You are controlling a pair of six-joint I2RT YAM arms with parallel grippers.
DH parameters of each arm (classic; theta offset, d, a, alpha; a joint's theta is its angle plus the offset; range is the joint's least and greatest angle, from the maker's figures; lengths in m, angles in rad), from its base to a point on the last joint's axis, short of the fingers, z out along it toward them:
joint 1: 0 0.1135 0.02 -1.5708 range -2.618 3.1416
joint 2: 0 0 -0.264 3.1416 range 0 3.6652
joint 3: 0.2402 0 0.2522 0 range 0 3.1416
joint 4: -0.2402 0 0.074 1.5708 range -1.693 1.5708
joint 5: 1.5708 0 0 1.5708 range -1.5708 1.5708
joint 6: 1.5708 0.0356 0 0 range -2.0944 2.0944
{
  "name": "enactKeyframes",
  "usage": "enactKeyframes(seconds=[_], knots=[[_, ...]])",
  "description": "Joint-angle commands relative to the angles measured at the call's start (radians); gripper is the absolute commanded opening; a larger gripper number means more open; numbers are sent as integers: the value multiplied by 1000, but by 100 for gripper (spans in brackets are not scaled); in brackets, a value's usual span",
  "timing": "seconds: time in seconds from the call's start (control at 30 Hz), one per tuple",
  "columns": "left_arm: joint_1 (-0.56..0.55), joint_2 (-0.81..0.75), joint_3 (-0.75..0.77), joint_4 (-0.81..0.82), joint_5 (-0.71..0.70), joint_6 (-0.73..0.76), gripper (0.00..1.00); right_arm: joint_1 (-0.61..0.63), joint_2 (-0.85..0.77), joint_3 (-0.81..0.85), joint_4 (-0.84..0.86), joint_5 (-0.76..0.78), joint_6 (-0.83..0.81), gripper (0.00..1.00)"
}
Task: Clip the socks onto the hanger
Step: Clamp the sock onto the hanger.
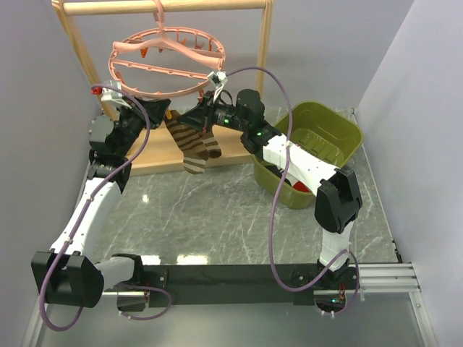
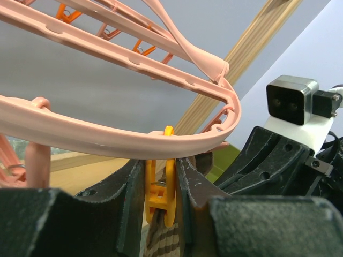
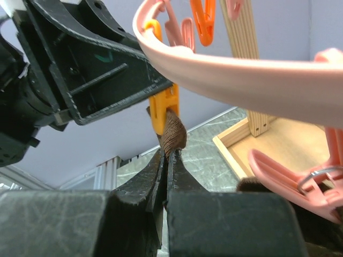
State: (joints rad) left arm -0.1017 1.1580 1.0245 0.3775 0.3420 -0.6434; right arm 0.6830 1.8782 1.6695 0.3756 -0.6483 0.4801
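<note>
The salmon-pink ring hanger (image 1: 166, 61) hangs from the wooden rack. Two brown striped socks (image 1: 194, 148) dangle below its near rim. My left gripper (image 2: 159, 199) is shut on an orange clip (image 2: 159, 184) under the rim (image 2: 107, 136), with its fingers pressing the clip's two arms. A striped sock (image 2: 167, 242) hangs from that clip's mouth. My right gripper (image 3: 167, 155) is shut on the brown cuff of the sock (image 3: 174, 134), holding it up against the same orange clip (image 3: 163, 107). In the top view the two grippers meet under the ring, left (image 1: 160, 112) and right (image 1: 194, 116).
The light wooden rack (image 1: 266, 43) has posts on both sides and a flat base (image 1: 155, 155) below the socks. An olive-green bin (image 1: 340, 137) stands at the right, behind my right arm, with something red in it. More pink and orange clips (image 3: 203, 19) hang along the ring.
</note>
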Motion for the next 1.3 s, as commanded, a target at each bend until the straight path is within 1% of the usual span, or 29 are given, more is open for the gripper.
enactKeyframes(seconds=[0.0,0.3,0.47,0.57,0.6,0.63,0.7,0.73,0.8,0.9,0.93,1.0,1.03,1.07,1.1,1.13,1.17,1.27], knots=[[-1,-27,-3,61,6,8,22,9,-2,62,72,-17,25,0],[-1,-20,-6,98,29,-9,22,30,15,73,80,1,37,0],[-1,-21,5,69,25,2,25,29,21,79,66,10,34,0],[-1,-35,9,38,15,10,31,30,16,79,45,25,25,0],[-1,-40,6,31,6,10,36,30,15,78,39,32,17,0],[-1,-50,3,29,3,10,44,30,13,78,31,35,5,0],[-1,-60,3,14,-9,17,49,30,13,82,5,44,-5,0],[-1,-66,3,-1,-27,19,55,30,15,85,-3,44,-8,0],[0,-72,3,-17,-46,25,60,29,19,93,-15,44,-5,0],[0,-86,2,-29,-64,27,63,30,28,104,-30,47,-3,0],[2,-93,2,-35,-75,28,64,29,32,110,-40,52,-2,1],[0,-99,11,-66,-98,36,66,29,36,136,-93,53,-15,23],[0,-103,17,-83,-113,37,68,29,36,145,-118,56,-37,35],[2,-103,32,-125,-145,42,70,29,32,154,-162,76,-46,52],[7,-103,43,-144,-161,47,72,30,18,153,-174,85,-54,58],[8,-104,51,-167,-173,48,74,29,9,150,-187,90,-73,73],[11,-104,72,-211,-202,51,76,29,-5,141,-210,113,-81,80],[25,-98,111,-270,-210,59,79,27,-62,121,-243,128,-112,83]])
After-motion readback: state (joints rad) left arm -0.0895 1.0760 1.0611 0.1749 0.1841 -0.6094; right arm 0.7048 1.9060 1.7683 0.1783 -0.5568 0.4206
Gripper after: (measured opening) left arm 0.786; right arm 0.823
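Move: The left hand still squeezes the orange clip, right at its finger pads, with the ring's near rim about 3 cm above. For the right hand, still pinching the sock's cuff, that clip lies some 3 cm left, 1 cm ahead and 3 cm up. The pink clip with the first sock is roughly 6 cm to the right hand's right, 4 cm ahead and 4 cm up. Right hand nudges the sock 1 cm up-left; left releases the orange clip, withdrawing 3 cm left; right opens. ##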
